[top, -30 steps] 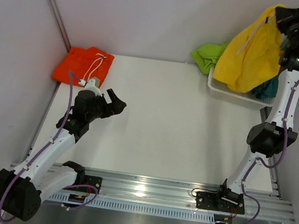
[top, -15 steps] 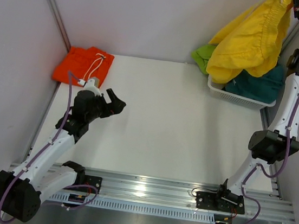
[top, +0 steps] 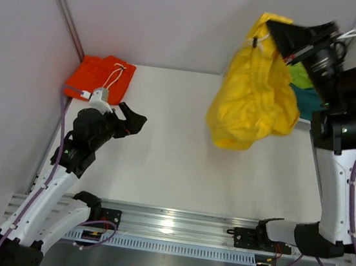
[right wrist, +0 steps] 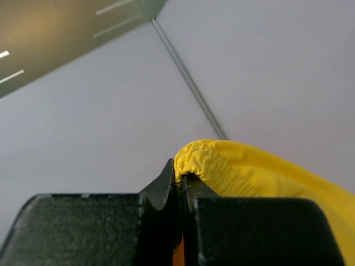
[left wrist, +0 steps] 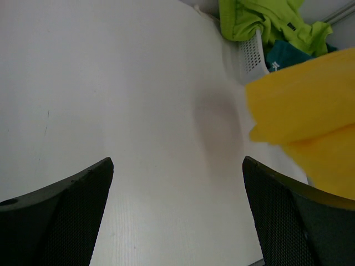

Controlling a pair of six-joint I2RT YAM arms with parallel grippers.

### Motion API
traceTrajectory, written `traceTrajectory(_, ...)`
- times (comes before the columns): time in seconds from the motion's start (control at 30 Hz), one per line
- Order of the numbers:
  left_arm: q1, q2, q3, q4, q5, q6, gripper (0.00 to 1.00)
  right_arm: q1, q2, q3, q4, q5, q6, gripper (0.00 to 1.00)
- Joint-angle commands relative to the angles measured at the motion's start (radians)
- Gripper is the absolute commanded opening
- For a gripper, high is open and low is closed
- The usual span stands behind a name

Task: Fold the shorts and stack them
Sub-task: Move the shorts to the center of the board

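Yellow shorts (top: 255,97) hang in the air over the table's back right, pinched at the elastic waistband (right wrist: 222,163) by my right gripper (top: 271,33), which is shut on them. Folded orange shorts (top: 100,77) with a white drawstring lie at the back left corner. Lime green shorts (left wrist: 260,22) and teal shorts (left wrist: 285,54) lie in the basket. My left gripper (top: 131,119) stands open well above the table, just in front of the orange shorts, with nothing between its fingers (left wrist: 66,216). In the left wrist view the yellow shorts (left wrist: 310,116) hang at the right.
A white mesh basket (left wrist: 252,51) stands at the back right, mostly hidden behind the yellow shorts in the top view. Grey walls close the table at the left and back. A metal rail (top: 173,226) runs along the near edge.
My right arm has swung leftward and toward the table's middle, carrying the yellow shorts away from the basket. My left arm has shifted slightly and stays open.
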Motion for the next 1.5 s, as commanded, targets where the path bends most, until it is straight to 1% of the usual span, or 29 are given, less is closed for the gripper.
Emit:
traceTrajectory(0.0,-0.012,-0.068,0.079,-0.060,-0.015,0.010,0.99,0.176,-0.105,-0.206,-0.160,0.212,-0.180,0.00)
traceTrajectory(0.03,-0.012,-0.097,0.084,-0.086,-0.021,0.013,0.99,0.220,-0.123,-0.250,-0.165,0.245,-0.188,0.00)
traceTrajectory(0.07,-0.012,-0.112,0.099,-0.098,-0.034,0.016,0.99,0.310,-0.148,-0.325,-0.168,0.307,-0.199,0.00)
traceTrajectory(0.13,-0.012,-0.157,0.105,-0.120,-0.049,0.024,0.99,0.398,-0.151,-0.370,-0.165,0.333,-0.211,0.00)
traceTrajectory(0.17,-0.012,-0.170,0.115,-0.135,-0.051,0.028,0.99,0.473,-0.132,-0.371,-0.176,0.361,-0.231,0.00)
traceTrajectory(0.27,-0.012,-0.210,0.136,-0.163,-0.090,0.051,0.99,0.567,-0.069,-0.300,-0.261,0.436,-0.271,0.00)
traceTrajectory(0.3,-0.012,-0.217,0.141,-0.172,-0.103,0.056,0.99,0.572,-0.056,-0.264,-0.307,0.453,-0.273,0.00)
traceTrajectory(0.37,-0.012,-0.223,0.158,-0.183,-0.109,0.068,0.99,0.566,-0.041,-0.254,-0.346,0.479,-0.271,0.00)
traceTrajectory(0.4,-0.012,-0.223,0.165,-0.187,-0.115,0.079,0.99,0.531,-0.033,-0.263,-0.382,0.511,-0.253,0.00)
traceTrajectory(0.47,-0.012,-0.212,0.168,-0.187,-0.116,0.099,0.99,0.477,-0.033,-0.298,-0.401,0.493,-0.228,0.00)
traceTrajectory(0.5,-0.012,-0.206,0.167,-0.183,-0.110,0.106,0.99,0.415,-0.041,-0.324,-0.394,0.435,-0.221,0.00)
traceTrajectory(0.53,-0.012,-0.195,0.165,-0.181,-0.100,0.110,0.99,0.382,-0.045,-0.384,-0.391,0.416,-0.196,0.00)
traceTrajectory(0.63,-0.012,-0.152,0.124,-0.143,-0.058,0.113,0.99,0.287,-0.036,-0.481,-0.354,0.327,-0.171,0.00)
traceTrajectory(0.67,-0.012,-0.145,0.103,-0.126,-0.026,0.111,0.99,0.273,-0.027,-0.527,-0.351,0.321,-0.170,0.00)
traceTrajectory(0.77,-0.014,-0.100,0.034,-0.045,0.046,0.097,0.99,0.250,0.037,-0.584,-0.325,0.330,-0.171,0.00)
traceTrajectory(0.83,-0.024,-0.059,0.018,-0.013,0.061,0.096,0.99,0.245,0.088,-0.587,-0.314,0.341,-0.181,0.00)
traceTrajectory(0.87,-0.032,-0.046,0.004,-0.006,0.057,0.102,0.99,0.245,0.144,-0.579,-0.315,0.362,-0.185,0.00)
traceTrajectory(0.93,-0.056,-0.017,-0.003,0.003,0.045,0.110,0.99,0.244,0.198,-0.570,-0.300,0.367,-0.197,0.00)
traceTrajectory(1.0,-0.070,-0.008,-0.010,0.006,0.028,0.111,0.99,0.230,0.278,-0.535,-0.306,0.338,-0.225,0.17)
traceTrajectory(1.03,-0.084,-0.002,-0.010,0.006,0.023,0.110,0.99,0.221,0.301,-0.523,-0.309,0.317,-0.239,0.30)
traceTrajectory(1.07,-0.092,-0.002,-0.011,0.009,0.017,0.108,0.99,0.212,0.327,-0.515,-0.312,0.298,-0.253,0.58)
traceTrajectory(1.1,-0.100,0.000,-0.016,0.012,0.005,0.105,0.99,0.190,0.330,-0.518,-0.309,0.280,-0.282,0.65)
traceTrajectory(1.2,-0.130,0.007,-0.020,0.015,-0.026,0.100,0.99,0.129,0.307,-0.561,-0.279,0.208,-0.377,0.75)
traceTrajectory(1.27,-0.152,0.016,-0.020,0.020,-0.034,0.097,0.99,0.092,0.281,-0.631,-0.239,0.174,-0.423,0.81)
traceTrajectory(1.33,-0.172,0.036,-0.020,0.030,-0.044,0.094,0.99,0.020,0.237,-0.740,-0.187,0.090,-0.472,0.83)
traceTrajectory(1.37,-0.179,0.052,-0.016,0.035,-0.047,0.091,0.99,-0.007,0.223,-0.781,-0.121,0.059,-0.477,0.85)
traceTrajectory(1.4,-0.187,0.061,-0.014,0.044,-0.049,0.090,0.99,-0.034,0.205,-0.818,-0.095,0.019,-0.484,0.85)
traceTrajectory(1.43,-0.201,0.069,-0.013,0.047,-0.049,0.087,0.99,-0.082,0.202,-0.878,-0.066,-0.066,-0.504,0.85)
traceTrajectory(1.47,-0.210,0.076,-0.007,0.052,-0.049,0.087,0.99,-0.101,0.200,-0.901,-0.032,-0.099,-0.522,0.85)
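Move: Hanging from the right gripper's shut fingers by the waistband, the yellow shorts go to the board's centre, about 5 cm ahead of that hand, 12 cm left and some 66 cm below. The basket with the green and teal clothes stands roughly 26 cm ahead and 25 cm to the right of the hand; the folded red garment lies some 27 cm ahead and 55 cm left. From the empty left hand, the centre is about 7 cm ahead, 19 cm right and 24 cm down. Sweeping down some 50 cm in all, the right hand first swings 15 cm left, comes partly back right, then presses on forward and down, tipping its fingers downward by about 55 degrees. Low over the board it opens, lets go of the waistband and slips right, clear of the cloth. The open left hand lifts 8 cm and draws back slightly, then sinks again, easing right. ##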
